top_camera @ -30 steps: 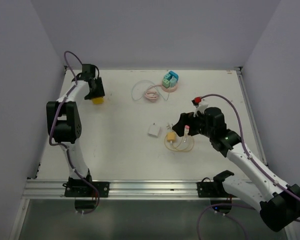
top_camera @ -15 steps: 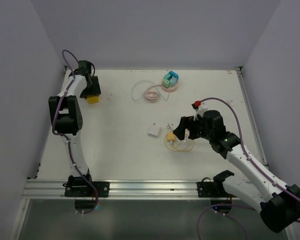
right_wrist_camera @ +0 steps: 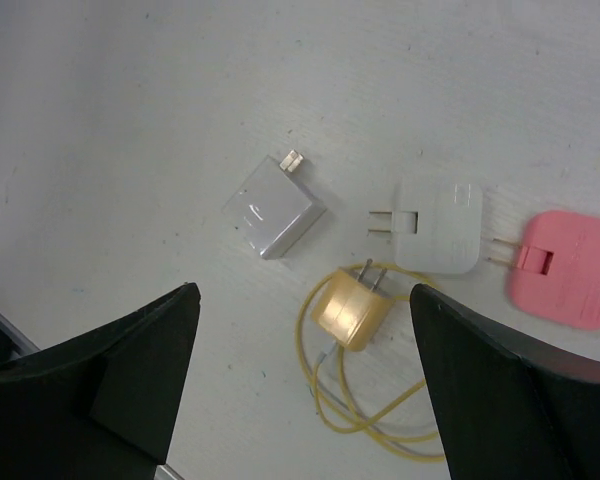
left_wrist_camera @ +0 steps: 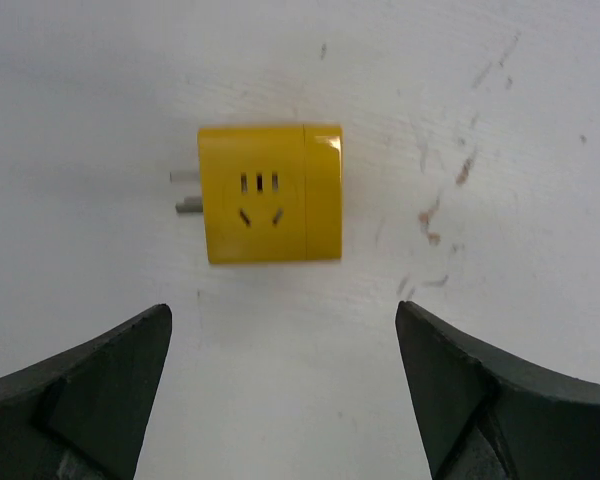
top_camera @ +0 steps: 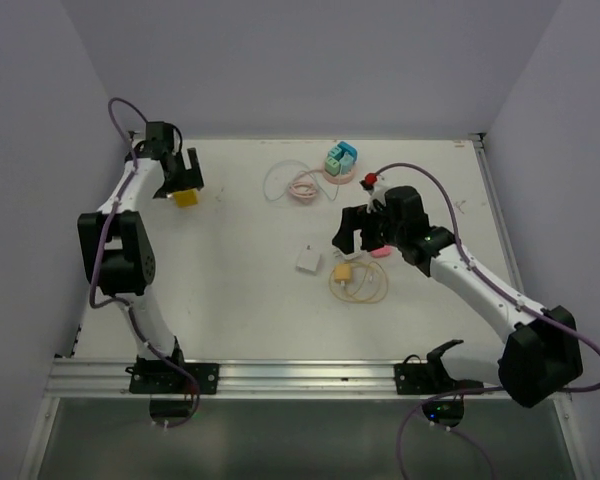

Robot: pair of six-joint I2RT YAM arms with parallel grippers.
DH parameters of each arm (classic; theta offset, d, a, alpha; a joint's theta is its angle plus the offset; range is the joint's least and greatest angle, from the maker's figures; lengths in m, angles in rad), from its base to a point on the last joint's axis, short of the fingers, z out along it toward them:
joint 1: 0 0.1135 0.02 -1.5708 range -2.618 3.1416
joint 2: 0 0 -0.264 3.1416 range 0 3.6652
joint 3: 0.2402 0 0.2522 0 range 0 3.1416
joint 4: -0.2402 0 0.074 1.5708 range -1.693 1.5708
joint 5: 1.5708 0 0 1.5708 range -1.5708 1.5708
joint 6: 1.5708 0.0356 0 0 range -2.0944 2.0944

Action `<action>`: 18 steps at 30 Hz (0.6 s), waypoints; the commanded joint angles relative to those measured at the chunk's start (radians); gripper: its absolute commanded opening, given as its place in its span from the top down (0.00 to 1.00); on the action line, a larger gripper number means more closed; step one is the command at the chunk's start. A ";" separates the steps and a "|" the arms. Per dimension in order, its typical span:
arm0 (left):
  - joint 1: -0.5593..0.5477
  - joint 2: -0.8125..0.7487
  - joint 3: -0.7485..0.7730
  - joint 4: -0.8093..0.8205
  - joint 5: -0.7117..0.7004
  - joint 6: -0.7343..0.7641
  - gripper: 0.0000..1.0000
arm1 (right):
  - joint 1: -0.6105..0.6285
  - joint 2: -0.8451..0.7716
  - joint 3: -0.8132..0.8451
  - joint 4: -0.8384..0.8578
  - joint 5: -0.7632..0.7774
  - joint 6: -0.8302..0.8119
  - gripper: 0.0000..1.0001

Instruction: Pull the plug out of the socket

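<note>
The yellow socket block (left_wrist_camera: 270,192) lies flat on the table with its slots facing up and two metal prongs sticking out of its left side. Nothing is plugged into it. My left gripper (left_wrist_camera: 283,310) is open just short of it, touching nothing; from above, the left gripper (top_camera: 180,172) hovers by the block (top_camera: 185,198) at the far left. The yellow plug (right_wrist_camera: 352,310) lies loose on its coiled yellow cable (right_wrist_camera: 380,405), prongs pointing away. My right gripper (right_wrist_camera: 305,292) is open above it and holds nothing; in the top view the right gripper (top_camera: 355,232) hangs just behind the plug (top_camera: 342,271).
A white cube charger (right_wrist_camera: 277,212), a white adapter (right_wrist_camera: 437,226) and a pink adapter (right_wrist_camera: 568,270) lie around the yellow plug. A teal and pink stack (top_camera: 341,160) with a pale coiled cable (top_camera: 300,185) sits at the back. Walls close in the left, back and right sides.
My left gripper has opened and let go of the yellow socket block, which now lies on the table. The right arm swung toward the back, away from the yellow plug.
</note>
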 commanded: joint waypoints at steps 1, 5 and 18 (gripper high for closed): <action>-0.036 -0.295 -0.205 0.142 0.058 -0.032 0.04 | 0.003 0.115 0.111 0.077 -0.030 -0.061 0.11; -0.121 -0.595 -0.498 0.280 0.052 -0.050 0.04 | 0.014 0.279 0.281 0.075 -0.008 -0.135 0.16; -0.193 -0.864 -0.953 0.531 0.041 -0.024 0.06 | 0.067 0.892 0.914 -0.046 -0.036 -0.392 0.36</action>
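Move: Just ahead of the open left hand, about 3 cm forward, 1 cm left and 5 cm below, lies the yellow socket cube; the pink cable coil is roughly 36 cm to that hand's right and 4 cm farther out. From the right hand, the coil lies some 25 cm ahead, 12 cm left and 13 cm down. At similar depth, the pink round socket base is about 31 cm straight ahead, and the white cube 10 cm left, 1 cm ahead. Sweeping fast and level, the empty right hand travels about 18 cm forward and 11 cm left, leaving the loose plugs for the coil, its fingers narrowing to about two-thirds open as it swings counter-clockwise and tips up. The left, wide open, backs some 16 cm away from the yellow socket cube and 8 cm right, rising about 9 cm before sinking again. ##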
